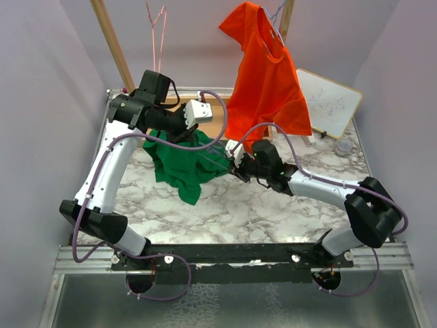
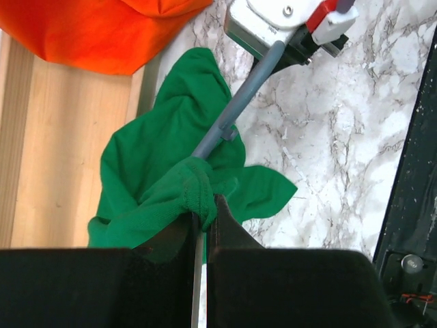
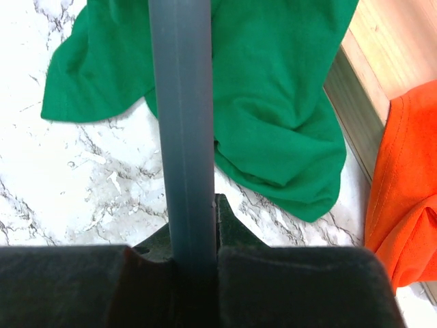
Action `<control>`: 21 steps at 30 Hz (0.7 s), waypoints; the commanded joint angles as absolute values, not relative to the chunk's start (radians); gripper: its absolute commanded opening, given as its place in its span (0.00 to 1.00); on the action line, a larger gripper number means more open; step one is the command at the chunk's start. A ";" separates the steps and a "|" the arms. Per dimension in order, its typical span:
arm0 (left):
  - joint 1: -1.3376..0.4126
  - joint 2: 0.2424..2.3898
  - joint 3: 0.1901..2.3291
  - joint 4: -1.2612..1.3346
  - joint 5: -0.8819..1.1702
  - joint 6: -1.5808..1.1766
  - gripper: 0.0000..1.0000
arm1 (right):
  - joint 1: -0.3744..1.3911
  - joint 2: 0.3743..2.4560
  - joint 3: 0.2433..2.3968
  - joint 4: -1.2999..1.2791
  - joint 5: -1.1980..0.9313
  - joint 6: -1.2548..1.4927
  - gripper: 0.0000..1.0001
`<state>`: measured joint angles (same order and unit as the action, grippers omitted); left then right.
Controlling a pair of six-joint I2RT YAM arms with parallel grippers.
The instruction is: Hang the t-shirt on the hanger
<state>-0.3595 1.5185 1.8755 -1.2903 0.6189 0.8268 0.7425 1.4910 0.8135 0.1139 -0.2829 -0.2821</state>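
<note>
The green t-shirt (image 1: 181, 167) hangs bunched above the marble table (image 1: 273, 205), left of centre. My left gripper (image 1: 198, 126) is shut on a rolled hem of the t-shirt (image 2: 164, 150); its jaws (image 2: 203, 208) pinch the fold. The slate blue-grey hanger (image 2: 235, 109) runs as a bar from my right gripper down into the cloth. My right gripper (image 1: 232, 160) is shut on that hanger (image 3: 181, 102), the bar clamped between its jaws (image 3: 193, 212). Beyond the bar the t-shirt (image 3: 273, 102) sags onto the marble. Most of the hanger is hidden by fabric.
An orange-red t-shirt (image 1: 263, 75) hangs on a pale hanger at the back, close to both grippers. A thin pink wire hanger (image 1: 158, 27) hangs back left by a wooden post (image 1: 113, 41). A small whiteboard (image 1: 329, 102) leans back right. A wooden board (image 3: 396, 41) lies behind.
</note>
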 commanded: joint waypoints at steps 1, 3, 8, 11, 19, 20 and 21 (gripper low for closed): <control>-0.367 1.490 1.817 -1.276 0.623 0.844 0.02 | 0.747 1.453 0.813 0.189 -0.266 -0.245 0.01; -0.363 1.470 1.757 -1.259 0.579 0.875 0.09 | 0.747 1.426 0.795 0.198 -0.254 -0.232 0.01; -0.334 1.443 1.679 -1.176 0.499 0.829 0.62 | 0.747 1.401 0.777 0.174 -0.234 -0.231 0.01; -0.319 1.441 1.670 -1.115 0.444 0.717 0.73 | 0.747 1.398 0.770 0.165 -0.230 -0.232 0.01; -0.284 1.265 1.408 -0.799 0.394 0.238 0.74 | 0.747 1.441 0.796 0.171 -0.227 -0.213 0.01; -0.285 1.232 1.367 -0.757 0.403 0.184 0.73 | 0.747 1.452 0.803 0.170 -0.228 -0.210 0.01; -0.284 1.203 1.320 -0.727 0.403 0.129 0.73 | 0.747 1.459 0.810 0.170 -0.230 -0.209 0.01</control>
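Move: I am still pinching the green t-shirt's edge with my left hand at the hanger's free end. The middle of the t-shirt lies roughly 18 cm below that hand, about 3 cm left and 2 cm ahead. The hanger's middle is about 8 cm right, 3 cm ahead and 13 cm lower; the wooden tray is some 21 cm ahead, 4 cm right, down on the table. From my right hand the t-shirt is about 19 cm left, 3 cm ahead and slightly below. I let the t-shirt's edge go: my left fingers spread to about three-quarters open as the hand sinks some 6 cm. It also shifts about 4 cm left, away from my right hand, and turns roughly 25 degrees counter-clockwise, mostly once it is down, staying over the cloth. My right hand keeps the hanger pinched almost still. ##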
